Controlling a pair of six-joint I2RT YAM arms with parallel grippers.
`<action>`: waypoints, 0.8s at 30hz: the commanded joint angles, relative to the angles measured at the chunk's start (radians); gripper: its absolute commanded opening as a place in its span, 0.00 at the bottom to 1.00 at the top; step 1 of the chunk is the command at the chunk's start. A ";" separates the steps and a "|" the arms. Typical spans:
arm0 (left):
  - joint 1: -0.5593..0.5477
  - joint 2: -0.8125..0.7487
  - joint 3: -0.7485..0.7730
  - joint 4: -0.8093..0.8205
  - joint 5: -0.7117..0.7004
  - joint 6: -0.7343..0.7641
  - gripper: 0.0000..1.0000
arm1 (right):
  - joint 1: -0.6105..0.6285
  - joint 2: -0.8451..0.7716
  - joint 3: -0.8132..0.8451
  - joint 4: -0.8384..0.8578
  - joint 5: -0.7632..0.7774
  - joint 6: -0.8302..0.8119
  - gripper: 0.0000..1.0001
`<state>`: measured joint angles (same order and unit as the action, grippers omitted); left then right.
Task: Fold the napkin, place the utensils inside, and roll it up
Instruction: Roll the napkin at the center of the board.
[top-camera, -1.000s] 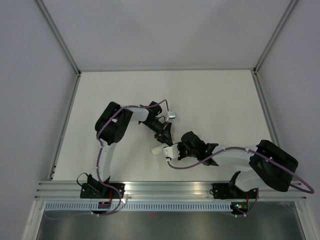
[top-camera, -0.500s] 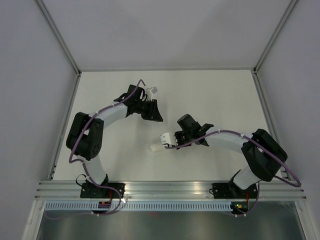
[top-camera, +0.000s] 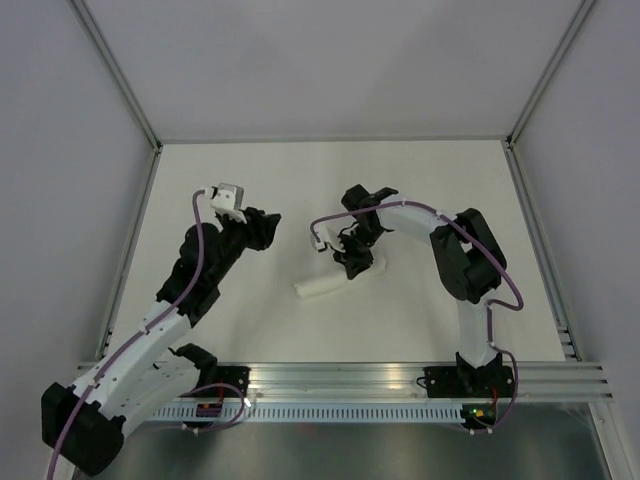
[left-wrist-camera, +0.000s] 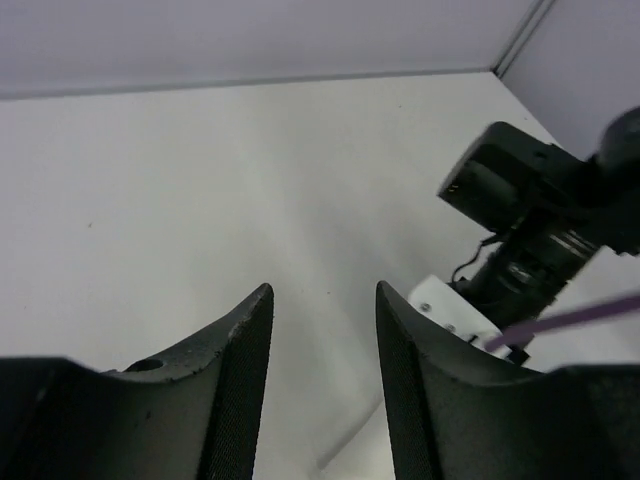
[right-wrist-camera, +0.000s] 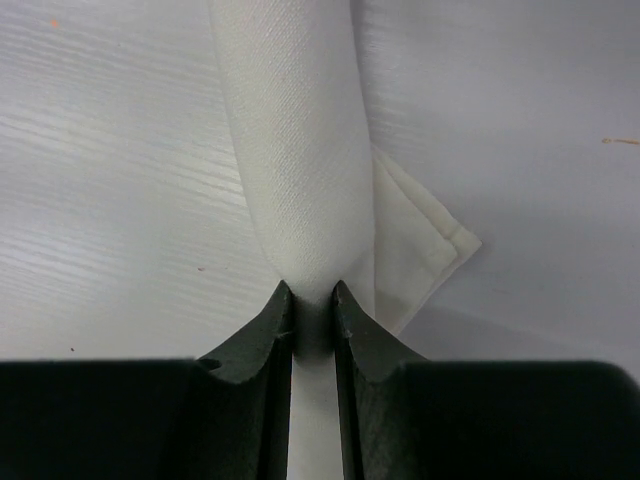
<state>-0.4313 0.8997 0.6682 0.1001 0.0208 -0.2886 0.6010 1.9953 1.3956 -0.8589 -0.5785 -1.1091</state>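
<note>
The napkin (top-camera: 325, 284) lies rolled into a short white tube near the table's middle. In the right wrist view the roll (right-wrist-camera: 300, 150) runs straight away from the camera, with a loose folded corner (right-wrist-camera: 425, 245) sticking out on its right. My right gripper (right-wrist-camera: 313, 295) is shut on the roll near its middle; from above the roll shows on both sides of it. My left gripper (top-camera: 265, 228) hangs left of the roll, apart from it, open (left-wrist-camera: 322, 330) with nothing between its fingers. No utensils show in any view.
The right arm's wrist (left-wrist-camera: 530, 230) and its purple cable fill the right side of the left wrist view. White walls with metal rails (top-camera: 130, 240) close the table on the left, back and right. The arm bases stand at the near edge.
My left gripper has pulled back from the roll toward the left and opened wider. My right arm has swung round, still gripping the roll near its middle.
</note>
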 joint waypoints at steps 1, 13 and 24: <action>-0.131 -0.067 -0.105 0.145 -0.204 0.210 0.51 | -0.015 0.177 0.061 -0.230 -0.053 -0.060 0.13; -0.765 0.238 -0.055 0.290 -0.733 0.667 1.00 | -0.043 0.284 0.183 -0.269 -0.043 0.003 0.14; -0.790 0.473 -0.093 0.374 -0.471 0.726 0.99 | -0.044 0.335 0.240 -0.295 -0.037 0.048 0.15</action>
<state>-1.2243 1.3052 0.5812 0.4271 -0.5629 0.3477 0.5514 2.2299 1.6600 -1.1866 -0.7345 -1.0389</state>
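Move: The left hand, half open and high up, is heading for the rolled napkin; the roll's middle lies about 16 cm to its right, 5 cm back and some 23 cm below. The right hand already pinches the roll slightly right of its middle, which sits about 3 cm to the left, 1 cm back and level in height. The napkin's loose corner juts out about 4 cm ahead of the right hand and 2 cm to its left, on the table. Still pinching the rolled napkin, the right hand twists its fingertips back toward the base by about 20 degrees while easing back a centimetre or two. Meanwhile the left hand sweeps right some 15 cm, sinking about 10 and drawing back nearly as much, toward the roll; it rolls its left side up by roughly 40 degrees and spreads its fingers fully, touching nothing yet. ##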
